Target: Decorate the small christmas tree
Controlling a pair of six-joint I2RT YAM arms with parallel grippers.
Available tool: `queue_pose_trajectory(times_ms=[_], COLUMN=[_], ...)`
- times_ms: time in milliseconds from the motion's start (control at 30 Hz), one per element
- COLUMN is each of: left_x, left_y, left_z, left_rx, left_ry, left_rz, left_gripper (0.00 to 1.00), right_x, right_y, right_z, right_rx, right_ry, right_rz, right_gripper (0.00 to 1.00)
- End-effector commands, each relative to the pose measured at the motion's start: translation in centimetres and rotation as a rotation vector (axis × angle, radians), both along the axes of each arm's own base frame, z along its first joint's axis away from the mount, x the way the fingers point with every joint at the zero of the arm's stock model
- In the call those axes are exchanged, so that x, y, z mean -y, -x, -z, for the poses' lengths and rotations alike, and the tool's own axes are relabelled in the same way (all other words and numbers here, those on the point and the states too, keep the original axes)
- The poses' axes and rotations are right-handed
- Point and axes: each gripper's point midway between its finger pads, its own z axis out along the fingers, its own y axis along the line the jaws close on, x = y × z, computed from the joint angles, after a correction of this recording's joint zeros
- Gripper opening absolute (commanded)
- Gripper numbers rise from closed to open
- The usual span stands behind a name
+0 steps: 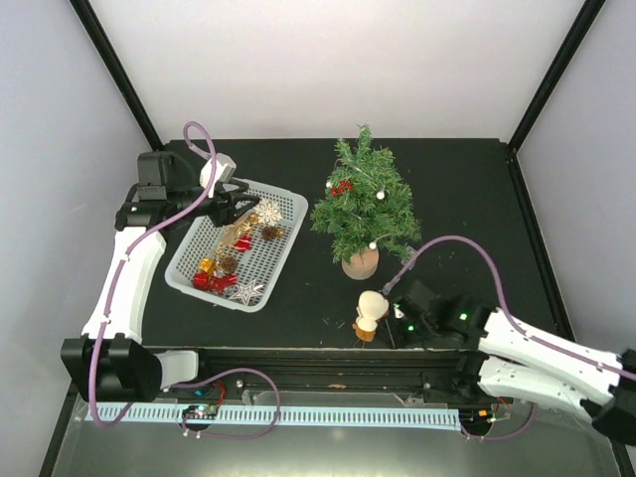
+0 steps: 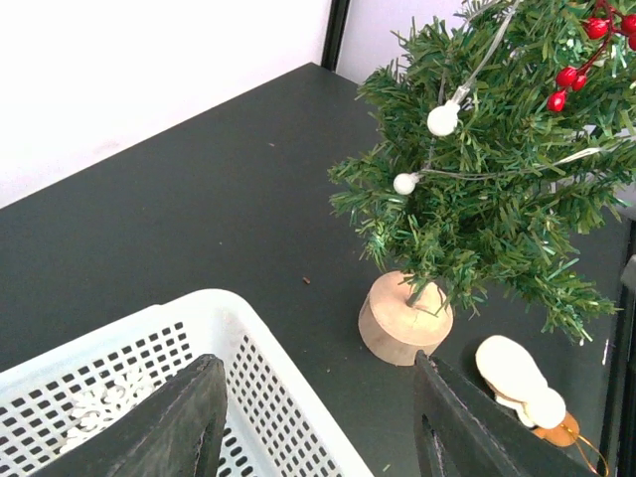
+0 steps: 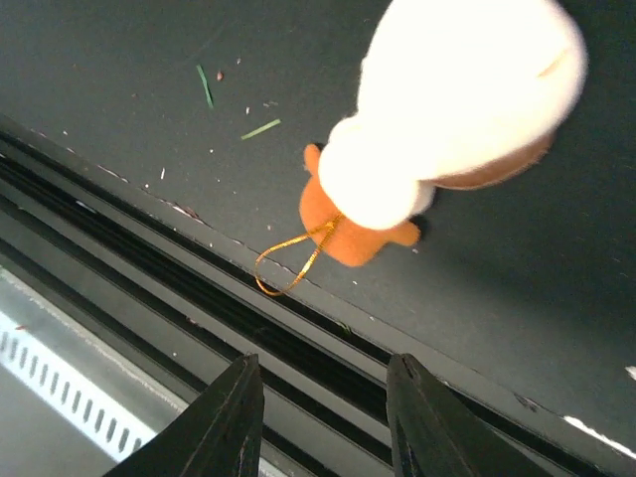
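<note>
The small christmas tree (image 1: 363,204) stands upright on its tan wooden base (image 1: 360,263) at the table's middle; it carries red berries (image 1: 342,186) and a string of white beads. My left gripper (image 1: 238,206) hovers open and empty over the far end of the white basket (image 1: 283,204). In the left wrist view its open jaws (image 2: 320,366) frame the basket rim (image 2: 278,348), with the tree (image 2: 497,169) beyond. A white and orange ornament (image 1: 370,310) with a gold loop (image 3: 293,263) lies near the front edge. My right gripper (image 3: 323,363) is open beside it, holding nothing.
The basket holds several ornaments: red ones (image 1: 214,282), gold ones, pine cones and white snowflakes (image 1: 268,211). Black rails (image 3: 199,308) run along the table's front edge, right under the right gripper. Loose green needles (image 3: 260,129) lie on the dark table.
</note>
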Motion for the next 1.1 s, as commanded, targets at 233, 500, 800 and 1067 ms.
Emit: queue_pose_trajectory(times_ms=[233,500,800,1067], left_x=[-0.1,0.0,-0.1,0.1], left_y=[1.5,1.7,2.1,3.5], left_z=[0.4,0.5,0.8,0.8], left_rx=[0.032,0.028,0.033,0.064], left_ry=[-0.042,-0.03,-0.044,-0.073], left_rz=[-0.024,-0.031,-0.027,0.008], left_gripper=[0.53,0.53,0.53,0.53], right_x=[-2.9,-3.0,-4.3,-4.0], right_y=[-2.5,-4.2,-3.5,-3.2], right_z=[3.4,5.1,8.3,8.2], right_rx=[0.122,0.139,0.06,0.049], right_ry=[0.121,0.193,0.232,0.201], right_rz=[0.074,0.166,0.091,0.078], right_gripper=[0.37,0.39,0.36,0.01])
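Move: The plush ornament lies on the table about 6 cm ahead of the right hand, 4 cm to its left and 8 cm below. The tree's pot stands some 10 cm beyond the ornament and 2 cm farther left; the clear light box hangs about 11 cm beyond the ornament and 8 cm to its right. From the left hand, the ornament lies roughly 16 cm back, 25 cm right and 29 cm below. Right hand sinks about 9 cm, shifting left and forward, and pinches the plush ornament at its white neck. ##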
